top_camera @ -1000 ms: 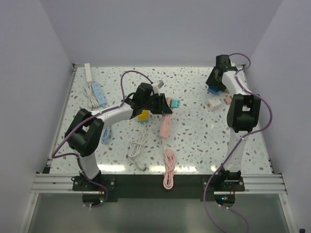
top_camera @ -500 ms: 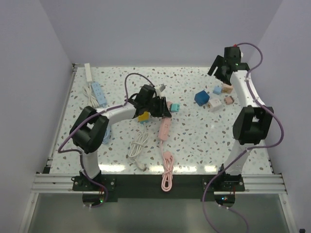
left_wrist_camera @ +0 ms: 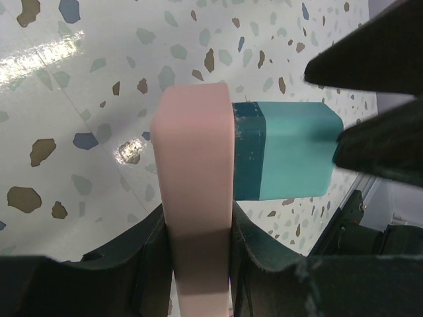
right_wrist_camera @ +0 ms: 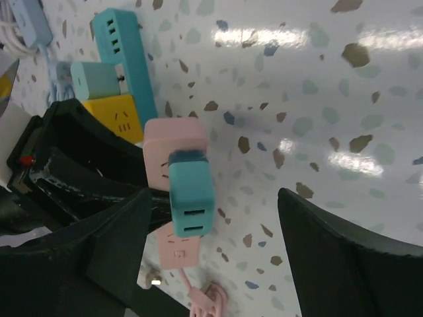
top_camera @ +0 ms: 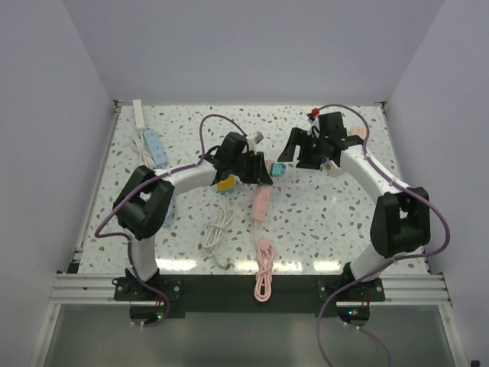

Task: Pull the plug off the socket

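Note:
A pink socket strip (top_camera: 261,200) lies mid-table, and my left gripper (top_camera: 254,170) is shut on its far end. In the left wrist view the strip (left_wrist_camera: 197,172) stands pinched between the fingers of the left gripper (left_wrist_camera: 198,231). A teal plug (left_wrist_camera: 291,150) sticks out of its side, also seen from above (top_camera: 280,168). My right gripper (top_camera: 294,150) hovers open at the plug. In the right wrist view the plug (right_wrist_camera: 192,198) sits in the pink strip (right_wrist_camera: 173,146), between the spread fingers of the right gripper (right_wrist_camera: 213,198). I cannot tell whether those fingers touch it.
Left of the strip lie a yellow adapter (right_wrist_camera: 119,119), a teal power strip (right_wrist_camera: 129,59) and a pale teal plug (right_wrist_camera: 92,79). A white cable (top_camera: 218,229) and the pink cord coil (top_camera: 263,279) lie near the front. A blue strip (top_camera: 153,145) sits at the back left.
My right arm has swung from the back right corner to the middle, and its gripper has opened wider and reached the teal plug. The left gripper has kept its hold on the pink strip.

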`<move>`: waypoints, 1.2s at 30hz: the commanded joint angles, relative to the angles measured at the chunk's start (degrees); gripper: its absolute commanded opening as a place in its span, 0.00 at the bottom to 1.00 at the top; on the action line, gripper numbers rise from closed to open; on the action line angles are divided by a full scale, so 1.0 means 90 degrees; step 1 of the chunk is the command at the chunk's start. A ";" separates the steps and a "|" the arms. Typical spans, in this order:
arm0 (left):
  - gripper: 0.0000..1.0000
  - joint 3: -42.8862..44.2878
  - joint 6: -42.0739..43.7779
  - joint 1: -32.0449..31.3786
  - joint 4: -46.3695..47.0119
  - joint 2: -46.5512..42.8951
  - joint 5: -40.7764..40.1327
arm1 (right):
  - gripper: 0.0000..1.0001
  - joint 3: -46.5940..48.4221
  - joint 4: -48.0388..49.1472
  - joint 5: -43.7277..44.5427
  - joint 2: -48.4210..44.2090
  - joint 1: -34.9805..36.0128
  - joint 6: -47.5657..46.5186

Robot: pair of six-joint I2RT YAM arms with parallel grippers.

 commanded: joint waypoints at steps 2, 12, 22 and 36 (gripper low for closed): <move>0.00 0.0210 0.0109 -0.0064 0.0224 0.0005 0.0207 | 0.78 -0.0441 0.0904 -0.0768 -0.0469 0.0249 0.0497; 0.00 0.0083 -0.0125 -0.0093 0.0693 -0.0220 0.0334 | 0.43 -0.0296 0.0876 -0.0388 0.0087 0.0621 0.0479; 0.00 -0.0025 -0.0164 -0.0084 0.0898 -0.0298 0.0324 | 0.38 -0.0392 0.0748 -0.0436 0.0322 0.0621 0.0361; 0.00 -0.0630 -0.0369 0.0374 0.1357 -0.0093 0.0451 | 0.00 -0.0763 -0.0051 -0.1255 -0.1521 -0.0189 0.0293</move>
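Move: The teal plug sits about 4 cm to the open right hand's left, 2 cm nearer the base and 2 cm lower. Of the plug, the pink socket strip's middle lies some 6 cm back and 4 cm left; the yellow cube is roughly 16 cm left and 5 cm back, down on the table. From the left hand, already gripping the strip, the plug is about 3 cm ahead and 5 cm right, near level. Right hand slips about 4 cm left, pinches the teal plug, then pulls up-right; left hand keeps the strip. ##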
